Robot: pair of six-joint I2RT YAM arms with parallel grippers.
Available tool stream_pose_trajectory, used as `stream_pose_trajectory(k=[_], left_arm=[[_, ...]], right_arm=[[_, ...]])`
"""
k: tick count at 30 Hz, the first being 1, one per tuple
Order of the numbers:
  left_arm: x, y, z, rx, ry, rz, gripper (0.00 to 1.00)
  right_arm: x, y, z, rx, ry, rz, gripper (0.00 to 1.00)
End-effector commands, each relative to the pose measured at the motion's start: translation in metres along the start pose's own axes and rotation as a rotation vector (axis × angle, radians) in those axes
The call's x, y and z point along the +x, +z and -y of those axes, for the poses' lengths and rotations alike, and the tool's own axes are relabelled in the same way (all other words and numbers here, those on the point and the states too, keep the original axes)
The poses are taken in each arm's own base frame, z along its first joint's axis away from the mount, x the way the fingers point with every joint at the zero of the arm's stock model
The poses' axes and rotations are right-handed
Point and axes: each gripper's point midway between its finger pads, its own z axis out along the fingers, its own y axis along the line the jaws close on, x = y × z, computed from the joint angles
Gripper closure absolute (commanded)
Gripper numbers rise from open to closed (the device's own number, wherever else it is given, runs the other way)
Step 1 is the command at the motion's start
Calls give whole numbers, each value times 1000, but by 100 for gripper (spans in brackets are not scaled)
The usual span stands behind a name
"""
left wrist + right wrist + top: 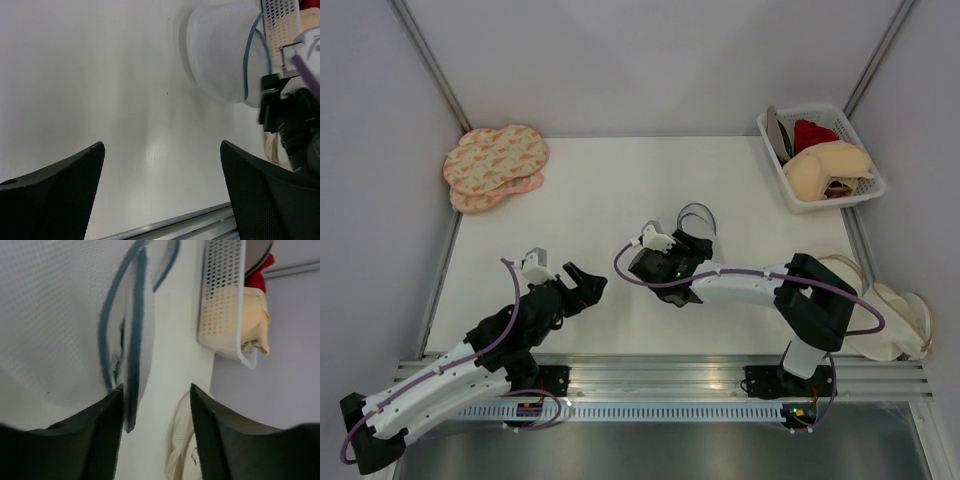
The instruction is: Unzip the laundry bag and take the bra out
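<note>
The laundry bag (698, 218), a white mesh dome with a dark grey zipped rim, lies mid-table, half hidden under my right gripper (692, 243). In the right wrist view the mesh (55, 315) fills the left side. Its grey rim (134, 340) hangs just inside my left finger (102, 432). The right gripper (156, 412) is open and grips nothing. My left gripper (583, 284) is open and empty, left of the bag (220, 50), fingers (60, 190) wide apart. A peach-beige bra (828, 166) lies in the basket. The bag's contents are hidden.
A white basket (868, 190) at the back right also holds a red garment (815, 132). Pink patterned pouches (495, 160) lie at the back left. Cream pouches (885, 320) lie off the right edge. A metal rail (660, 372) runs along the front.
</note>
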Motion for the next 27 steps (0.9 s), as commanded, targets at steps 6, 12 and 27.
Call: stream_pose_trajectory(k=[6, 12, 27], left_arm=[[-5, -2, -4, -13, -31, 28, 0], [-4, -1, -5, -21, -29, 22, 0], [10, 5, 36, 166, 163, -65, 0]], right_arm=[[-25, -26, -25, -357, 256, 122, 2], [-41, -17, 21, -463, 601, 99, 2], [-57, -33, 15, -681, 847, 122, 2]])
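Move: The right hand is just opening on the zip-edged rim of the empty laundry bag, whose middle is about 3 cm ahead, 2 cm left and 8 cm below. The bra in the basket lies some 18 cm ahead and 30 cm right of this hand; the cream bag is roughly 8 cm back and 32 cm right. From the left hand, the laundry bag is about 13 cm ahead and 22 cm right. The right hand opens wide, dips 3 cm letting the rim go, then rises 8 cm, left side rolling up. ##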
